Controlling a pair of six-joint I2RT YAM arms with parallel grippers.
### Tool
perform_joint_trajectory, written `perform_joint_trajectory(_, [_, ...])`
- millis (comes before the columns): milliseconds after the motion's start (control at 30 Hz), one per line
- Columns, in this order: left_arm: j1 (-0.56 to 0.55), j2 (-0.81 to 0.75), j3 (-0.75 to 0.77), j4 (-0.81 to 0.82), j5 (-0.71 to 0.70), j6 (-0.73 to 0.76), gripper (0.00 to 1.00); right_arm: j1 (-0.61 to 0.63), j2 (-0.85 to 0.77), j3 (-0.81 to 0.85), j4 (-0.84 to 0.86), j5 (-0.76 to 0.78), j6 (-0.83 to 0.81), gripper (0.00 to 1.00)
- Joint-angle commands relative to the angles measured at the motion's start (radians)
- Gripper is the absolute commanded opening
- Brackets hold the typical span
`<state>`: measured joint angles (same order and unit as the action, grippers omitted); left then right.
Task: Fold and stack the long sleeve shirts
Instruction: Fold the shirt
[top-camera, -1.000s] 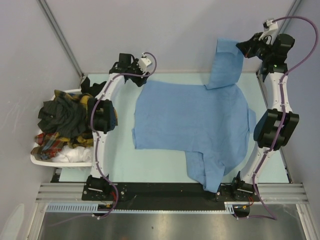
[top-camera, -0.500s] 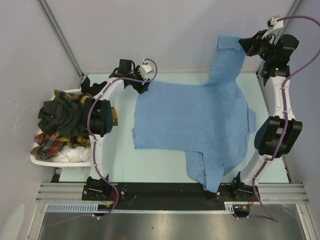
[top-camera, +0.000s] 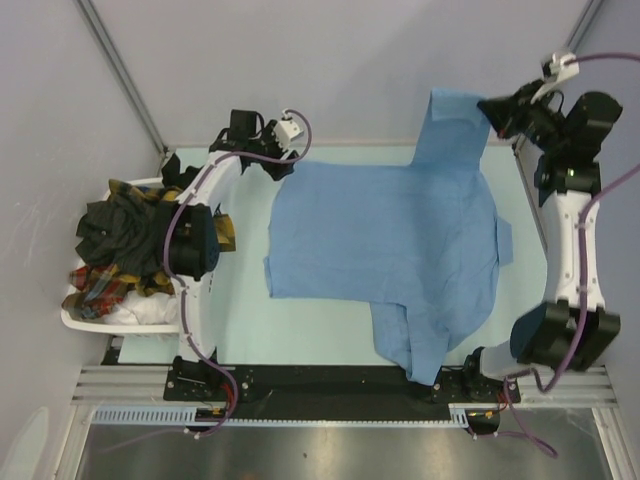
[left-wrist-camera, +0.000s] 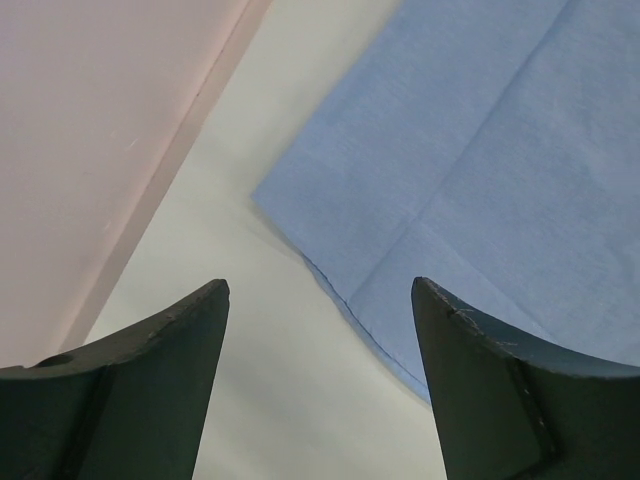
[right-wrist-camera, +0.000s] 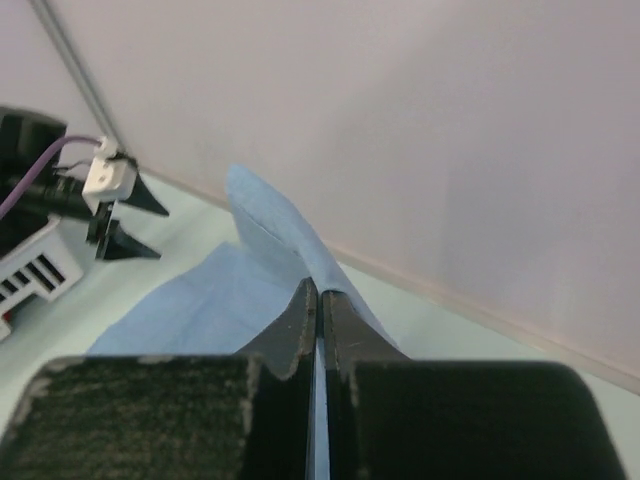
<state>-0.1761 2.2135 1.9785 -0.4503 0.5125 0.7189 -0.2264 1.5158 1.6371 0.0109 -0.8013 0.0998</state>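
A light blue long sleeve shirt (top-camera: 385, 240) lies spread flat on the table. Its far sleeve (top-camera: 450, 130) is lifted up off the table. My right gripper (top-camera: 492, 108) is shut on that sleeve's end; in the right wrist view the blue cloth (right-wrist-camera: 265, 235) runs up into the shut right gripper (right-wrist-camera: 320, 292). My left gripper (top-camera: 283, 166) hovers open at the shirt's far left corner (left-wrist-camera: 300, 200), holding nothing (left-wrist-camera: 320, 290). Several other long sleeve shirts, dark green-black (top-camera: 125, 235), yellow-black plaid (top-camera: 165, 200) and red plaid (top-camera: 100, 285), are heaped at the left.
The heap fills a white slatted basket (top-camera: 120, 320) at the table's left edge, beside the left arm. The back wall (top-camera: 350, 70) stands close behind both grippers. The shirt's near sleeve (top-camera: 415, 345) hangs toward the front rail (top-camera: 330, 385).
The right gripper has risen, drawing the sleeve up taller. The left gripper has edged slightly left and back at the shirt's far corner.
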Motion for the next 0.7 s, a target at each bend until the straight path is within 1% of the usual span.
perform_joint_trajectory(0, [0.004,-0.133,-0.082,-0.031,0.066,0.083,0.79,-0.004,-0.324,-0.166,-0.19,-0.053,-0.199,0.0])
perform_joint_trajectory(67, [0.007,-0.153,-0.124,-0.033,0.073,0.096,0.79,-0.025,-0.414,-0.227,-0.254,-0.042,-0.244,0.0])
perform_joint_trajectory(100, [0.007,-0.161,-0.136,-0.034,0.075,0.108,0.79,-0.034,-0.463,-0.273,-0.312,-0.035,-0.262,0.0])
perform_joint_trajectory(133, [0.007,-0.176,-0.147,-0.036,0.073,0.114,0.79,-0.05,-0.536,-0.292,-0.342,-0.027,-0.291,0.0])
perform_joint_trajectory(167, [0.007,-0.187,-0.17,-0.037,0.075,0.123,0.8,-0.083,-0.578,-0.307,-0.37,-0.018,-0.302,0.0])
perform_joint_trajectory(233, [0.007,-0.211,-0.196,-0.056,0.09,0.174,0.8,-0.126,-0.673,-0.347,-0.462,-0.018,-0.349,0.0])
perform_joint_trajectory(333, [0.007,-0.241,-0.24,-0.09,0.107,0.257,0.81,-0.197,-0.767,-0.394,-0.589,0.008,-0.409,0.0])
perform_joint_trajectory(400, [0.004,-0.25,-0.26,-0.108,0.106,0.301,0.82,-0.226,-0.799,-0.448,-0.638,0.027,-0.42,0.0])
perform_joint_trajectory(500, [0.001,-0.252,-0.273,-0.145,0.104,0.355,0.82,-0.229,-0.816,-0.508,-0.631,0.068,-0.416,0.0])
perform_joint_trajectory(567, [-0.003,-0.239,-0.274,-0.171,0.106,0.375,0.82,-0.229,-0.79,-0.551,-0.612,0.088,-0.408,0.0])
perform_joint_trajectory(600, [-0.006,-0.232,-0.268,-0.182,0.103,0.378,0.8,-0.229,-0.777,-0.565,-0.6,0.097,-0.397,0.0])
perform_joint_trajectory(667, [-0.02,-0.215,-0.239,-0.224,0.097,0.384,0.79,-0.229,-0.722,-0.582,-0.585,0.108,-0.382,0.0])
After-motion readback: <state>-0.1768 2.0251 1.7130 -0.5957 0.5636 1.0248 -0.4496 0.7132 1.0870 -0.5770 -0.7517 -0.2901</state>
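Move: The right hand already pinches the shirt's raised far edge; the shirt's middle on the table lies about 9 cm back, 19 left and 43 below it, and the right sleeve's end some 10 back, 11 right. From the open left hand, the shirt's middle is about 21 cm back, 25 right and 14 below; the shirt's far left corner is roughly 5 ahead, 3 right. Right hand swings the shirt's pinched edge back about 20 cm, then down 10; open left draws back 8. ##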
